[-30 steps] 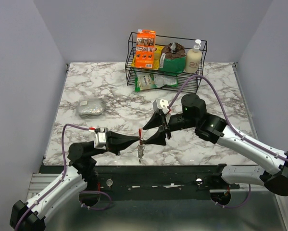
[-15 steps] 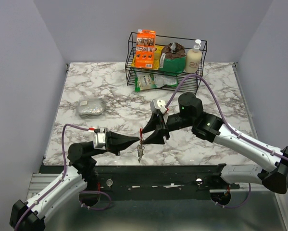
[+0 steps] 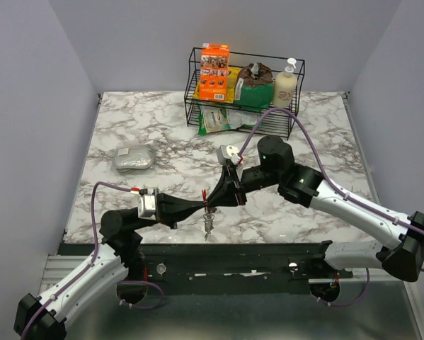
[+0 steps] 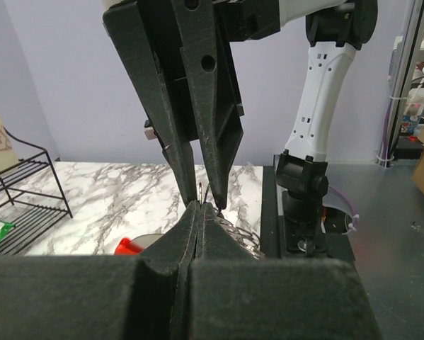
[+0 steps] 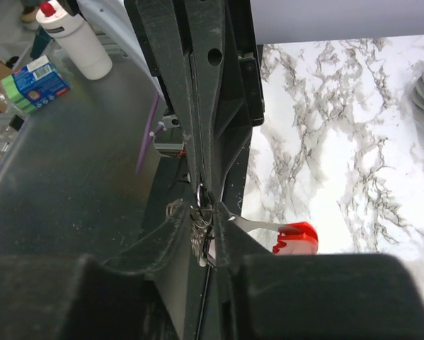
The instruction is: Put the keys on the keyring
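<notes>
Just past the table's near edge, my left gripper (image 3: pixel 205 206) is shut on the thin wire of the keyring (image 4: pixel 199 189), holding it in the air. The keys (image 3: pixel 208 225), a small silver bunch, hang below it. My right gripper (image 3: pixel 212 200) meets it tip to tip from the right. In the right wrist view its jaws (image 5: pixel 204 207) stand narrowly apart either side of the keys (image 5: pixel 198 241). A silver blade with a red head (image 5: pixel 296 237) sticks out sideways past the right finger. The left gripper (image 4: pixel 199 207) shows its tips pressed together.
A black wire rack (image 3: pixel 192 92) at the back holds an orange box (image 3: pixel 214 71), a green bag (image 3: pixel 253 85) and a soap bottle (image 3: pixel 285 83). A green packet (image 3: pixel 229 119) lies on its lower shelf. On the marble at left rests a grey pouch (image 3: pixel 134 159).
My right arm has slid left toward the left gripper, and its jaws have narrowed round the hanging bunch. The left arm and keyring have stayed put.
</notes>
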Robot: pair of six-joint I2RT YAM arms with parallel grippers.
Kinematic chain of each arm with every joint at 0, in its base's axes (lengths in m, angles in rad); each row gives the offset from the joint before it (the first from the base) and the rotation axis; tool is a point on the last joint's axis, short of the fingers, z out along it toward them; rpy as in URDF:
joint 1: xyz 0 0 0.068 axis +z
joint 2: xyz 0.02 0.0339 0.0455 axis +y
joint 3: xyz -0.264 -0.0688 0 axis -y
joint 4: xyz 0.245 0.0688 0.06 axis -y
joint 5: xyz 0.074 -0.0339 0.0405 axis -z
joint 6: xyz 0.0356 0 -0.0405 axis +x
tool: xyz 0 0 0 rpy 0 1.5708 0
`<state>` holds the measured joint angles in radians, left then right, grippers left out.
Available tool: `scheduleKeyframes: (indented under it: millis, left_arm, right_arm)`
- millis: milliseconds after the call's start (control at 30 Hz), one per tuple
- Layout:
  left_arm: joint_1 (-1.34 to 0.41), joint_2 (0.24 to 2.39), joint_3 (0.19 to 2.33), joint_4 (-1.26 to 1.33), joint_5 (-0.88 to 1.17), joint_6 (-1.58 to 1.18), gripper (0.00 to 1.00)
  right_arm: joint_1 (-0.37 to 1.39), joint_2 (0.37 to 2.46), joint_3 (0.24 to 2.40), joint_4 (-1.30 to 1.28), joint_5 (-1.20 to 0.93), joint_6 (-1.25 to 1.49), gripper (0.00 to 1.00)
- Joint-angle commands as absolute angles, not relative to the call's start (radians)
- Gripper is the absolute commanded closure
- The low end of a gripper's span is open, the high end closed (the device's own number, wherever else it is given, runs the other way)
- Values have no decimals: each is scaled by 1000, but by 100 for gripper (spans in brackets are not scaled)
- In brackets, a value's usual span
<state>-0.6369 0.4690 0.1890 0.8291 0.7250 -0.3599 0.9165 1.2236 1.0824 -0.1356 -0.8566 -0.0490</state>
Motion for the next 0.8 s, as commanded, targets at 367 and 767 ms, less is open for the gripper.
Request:
scheduleKeyframes:
  millis: [367, 767]
  left_arm:
    - [-644, 431, 245, 769, 721, -304, 100]
    - [-643, 402, 385, 427, 632, -221, 51]
  right_arm:
    - [916, 1233, 1129, -184, -833, -75, 99]
    - [916, 1220, 1152, -275, -799, -121, 99]
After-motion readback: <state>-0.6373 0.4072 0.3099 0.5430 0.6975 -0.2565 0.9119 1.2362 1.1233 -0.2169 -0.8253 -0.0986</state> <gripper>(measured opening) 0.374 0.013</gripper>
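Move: The keyring is already pinched in the shut left fingertips, about 1 cm to the right of that hand's point and level with it. From the right hand, whose fingers are still partly open around the ring, the keyring lies about 1 cm to its left at the same height. The keys hang some 5 cm below the ring and about 1 cm back; the red-and-silver tag sits about 3 cm ahead of the ring and 2 cm lower. Staying almost in place, the right hand closes its fingers the rest of the way and pinches the keyring while the left still holds it. The left then opens to over a third, letting go of the ring, and starts to lift about 1 cm; the right keeps its pinch, easing forward by under 1 cm. ##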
